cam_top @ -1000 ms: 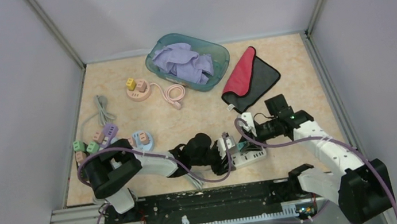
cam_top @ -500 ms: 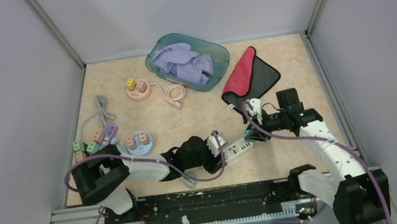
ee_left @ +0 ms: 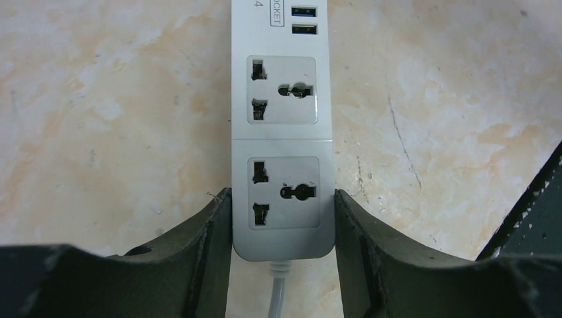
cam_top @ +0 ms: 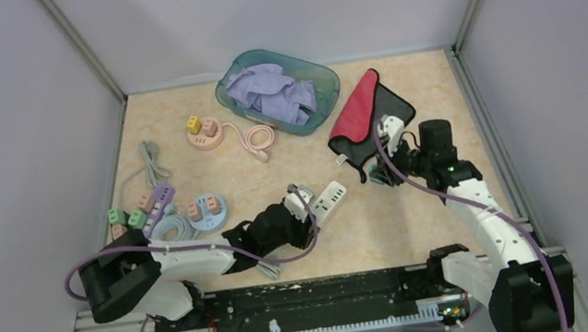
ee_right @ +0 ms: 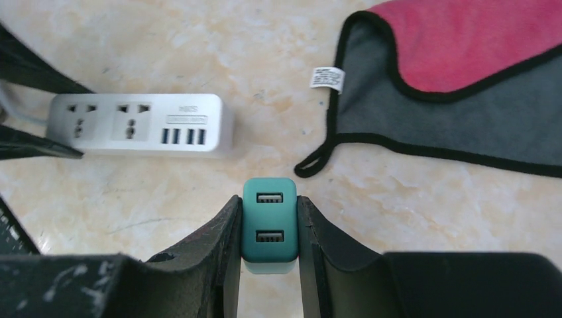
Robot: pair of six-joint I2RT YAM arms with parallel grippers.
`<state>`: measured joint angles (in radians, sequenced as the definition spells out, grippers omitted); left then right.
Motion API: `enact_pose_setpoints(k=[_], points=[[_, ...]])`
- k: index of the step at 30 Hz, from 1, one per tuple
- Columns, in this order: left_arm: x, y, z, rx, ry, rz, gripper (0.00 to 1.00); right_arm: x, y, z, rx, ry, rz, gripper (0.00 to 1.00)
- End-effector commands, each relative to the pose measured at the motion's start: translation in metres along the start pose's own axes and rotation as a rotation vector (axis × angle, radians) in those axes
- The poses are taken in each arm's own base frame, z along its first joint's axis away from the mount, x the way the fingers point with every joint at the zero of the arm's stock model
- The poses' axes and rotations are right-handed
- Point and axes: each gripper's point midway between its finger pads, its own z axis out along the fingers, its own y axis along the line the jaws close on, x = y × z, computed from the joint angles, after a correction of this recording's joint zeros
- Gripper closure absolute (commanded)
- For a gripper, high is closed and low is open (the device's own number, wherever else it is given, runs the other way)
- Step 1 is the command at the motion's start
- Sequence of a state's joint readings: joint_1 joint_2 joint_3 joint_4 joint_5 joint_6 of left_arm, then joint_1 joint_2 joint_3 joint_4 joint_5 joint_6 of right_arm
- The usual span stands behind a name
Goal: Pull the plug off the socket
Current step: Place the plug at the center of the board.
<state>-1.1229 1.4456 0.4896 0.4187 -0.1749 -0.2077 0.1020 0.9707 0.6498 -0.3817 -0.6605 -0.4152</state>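
The socket is a white power strip (cam_top: 328, 199) lying on the table, and both of its outlets (ee_left: 281, 132) are bare. My left gripper (ee_left: 282, 193) is shut on the strip's cable end, one finger on each long side. The plug, a teal two-port USB adapter (ee_right: 269, 228), is free of the strip. My right gripper (ee_right: 268, 202) is shut on it and holds it above the table. That gripper (cam_top: 379, 174) hovers to the right of the strip (ee_right: 139, 124), near the corner of the cloth.
A red and dark grey cloth (cam_top: 370, 117) lies just behind the right gripper. A teal bin with purple cloth (cam_top: 278, 89) stands at the back. A pink round socket (cam_top: 205, 132), a blue round socket (cam_top: 209, 209) and a purple strip with plugs (cam_top: 150, 205) sit at the left.
The right gripper has carried the teal plug up and to the right, away from the strip. The left arm has drawn the strip leftward and turned it.
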Motion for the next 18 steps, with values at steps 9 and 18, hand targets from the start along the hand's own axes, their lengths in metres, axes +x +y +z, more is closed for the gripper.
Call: enact_pose_setpoints(k=[9,18], points=[[-0.034,0.042,-0.034,-0.218,-0.183,-0.238,0.94,-0.025,-0.079,-0.019,0.471,-0.11,0.193,1.0],[-0.035,0.059,-0.044,-0.252,-0.203,-0.336,0.89,-0.007,-0.105,-0.021,0.6,-0.119,0.414,0.92]])
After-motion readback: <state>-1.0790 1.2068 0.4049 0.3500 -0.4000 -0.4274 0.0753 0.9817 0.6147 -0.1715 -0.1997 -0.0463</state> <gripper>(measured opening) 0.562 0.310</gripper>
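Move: The right hand, already holding the green plug, hangs about 12 cm above the table. The board's bare centre lies some 14 cm ahead and 20 cm left of it; the cloth's middle is about 24 cm ahead and 5 cm right, and the white socket strip 13 cm left and 3 cm back. From the left hand, gripping that strip's cord end, the board's centre lies about 24 cm ahead and 2 cm left; the pink cord's plug is 27 cm ahead and 12 cm left. Both grips keep their hold, plug in the right and socket strip in the left, while the hands draw apart. The right goes about 6 cm to its right and 5 cm forward, nearly level, away from the strip and the board's centre, turning some 35 degrees clockwise; the left goes left, up and a little forward, turning about 20 degrees counter-clockwise. ##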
